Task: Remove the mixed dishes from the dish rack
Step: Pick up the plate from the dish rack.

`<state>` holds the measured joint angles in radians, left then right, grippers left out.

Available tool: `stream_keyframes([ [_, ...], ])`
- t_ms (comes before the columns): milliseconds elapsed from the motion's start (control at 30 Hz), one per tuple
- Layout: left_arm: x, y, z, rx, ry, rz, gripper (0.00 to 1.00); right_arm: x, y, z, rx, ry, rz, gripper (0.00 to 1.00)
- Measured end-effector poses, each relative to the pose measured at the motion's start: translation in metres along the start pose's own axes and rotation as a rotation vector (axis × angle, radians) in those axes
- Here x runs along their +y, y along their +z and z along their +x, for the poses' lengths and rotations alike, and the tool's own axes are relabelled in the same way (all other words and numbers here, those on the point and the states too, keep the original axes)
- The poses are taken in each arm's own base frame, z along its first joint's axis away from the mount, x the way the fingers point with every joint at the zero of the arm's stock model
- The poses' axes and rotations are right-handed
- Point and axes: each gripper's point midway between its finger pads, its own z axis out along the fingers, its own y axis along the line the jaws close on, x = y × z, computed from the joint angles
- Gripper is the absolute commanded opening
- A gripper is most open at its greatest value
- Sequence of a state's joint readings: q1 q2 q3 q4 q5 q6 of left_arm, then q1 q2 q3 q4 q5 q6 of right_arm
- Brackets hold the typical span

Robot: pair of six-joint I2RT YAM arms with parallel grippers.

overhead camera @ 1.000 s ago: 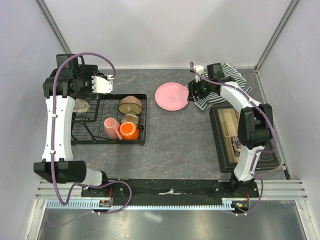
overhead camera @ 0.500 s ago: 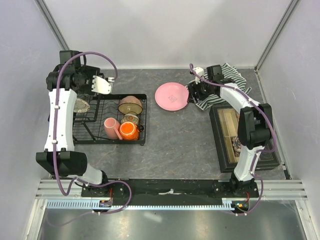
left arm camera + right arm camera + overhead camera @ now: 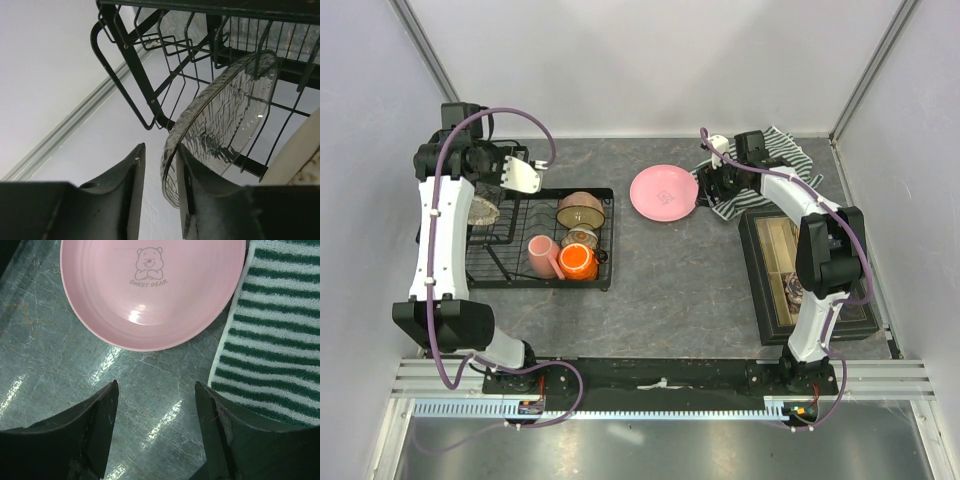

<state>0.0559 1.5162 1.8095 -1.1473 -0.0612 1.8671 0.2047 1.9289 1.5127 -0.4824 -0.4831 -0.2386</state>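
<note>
The black wire dish rack point(image 3: 542, 285) stands at the left. It holds a tan-brown bowl point(image 3: 582, 209), a small floral bowl point(image 3: 580, 238), an orange mug point(image 3: 578, 261) and a pink mug point(image 3: 540, 255). A small patterned oval dish point(image 3: 483, 211) leans upright at the rack's far left. My left gripper point(image 3: 160, 148) straddles this dish's point(image 3: 225, 115) lower rim: the rim lies against the right finger, and a gap shows at the left finger. The pink plate point(image 3: 663, 192) lies flat on the table. My right gripper point(image 3: 156, 385) hovers open just beside the plate point(image 3: 150, 295), with nothing between its fingers.
A green-striped towel point(image 3: 270, 340) lies right of the plate, under the right arm point(image 3: 770, 170). A dark compartmented box point(image 3: 800, 275) sits at the right edge. The rack's wires point(image 3: 132, 70) crowd closely around the dish. Enclosure walls stand close to the rack's left side.
My left gripper has shifted left and down to the patterned dish, and its jaws have narrowed around the rim. The right arm has barely moved.
</note>
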Motion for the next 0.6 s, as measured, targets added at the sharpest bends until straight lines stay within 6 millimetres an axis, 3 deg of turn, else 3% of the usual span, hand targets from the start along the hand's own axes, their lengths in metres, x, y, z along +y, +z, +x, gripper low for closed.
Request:
stream_keyframes([
  [100, -0.0020, 0.0004, 0.0009, 0.006, 0.001, 0.009, 0.23, -0.0002, -0.0001, 0.0003, 0.000, 0.000, -0.001, 0.70],
  [400, -0.0056, -0.0012, 0.0015, 0.015, 0.004, 0.010, 0.04, -0.0035, -0.0018, 0.0009, -0.003, 0.007, 0.000, 0.70],
  [600, -0.0078, -0.0061, 0.0016, 0.025, 0.018, -0.018, 0.01, -0.0039, -0.0019, 0.0008, -0.004, 0.007, -0.001, 0.70],
])
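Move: The left hand has the top rim of the glass plate already between its half-open fingers; the plate's middle is about 8 cm below the hand, some 2 cm left and 2 cm back. The speckled plate stands about 6 cm behind the glass plate, slightly lower. The brown bowl lies roughly 17 cm right of the left hand, level fore-and-aft and 27 cm down. From the right hand, the glass plate is some 52 cm left, 7 cm back and 13 cm higher. The left hand's fingers close on the top rim of the glass plate and pinch it, one pad on each face. The wrist keeps its forward-and-down slant while the hand eases back about 1 cm towards the base, most of that after the fingers have shut. ##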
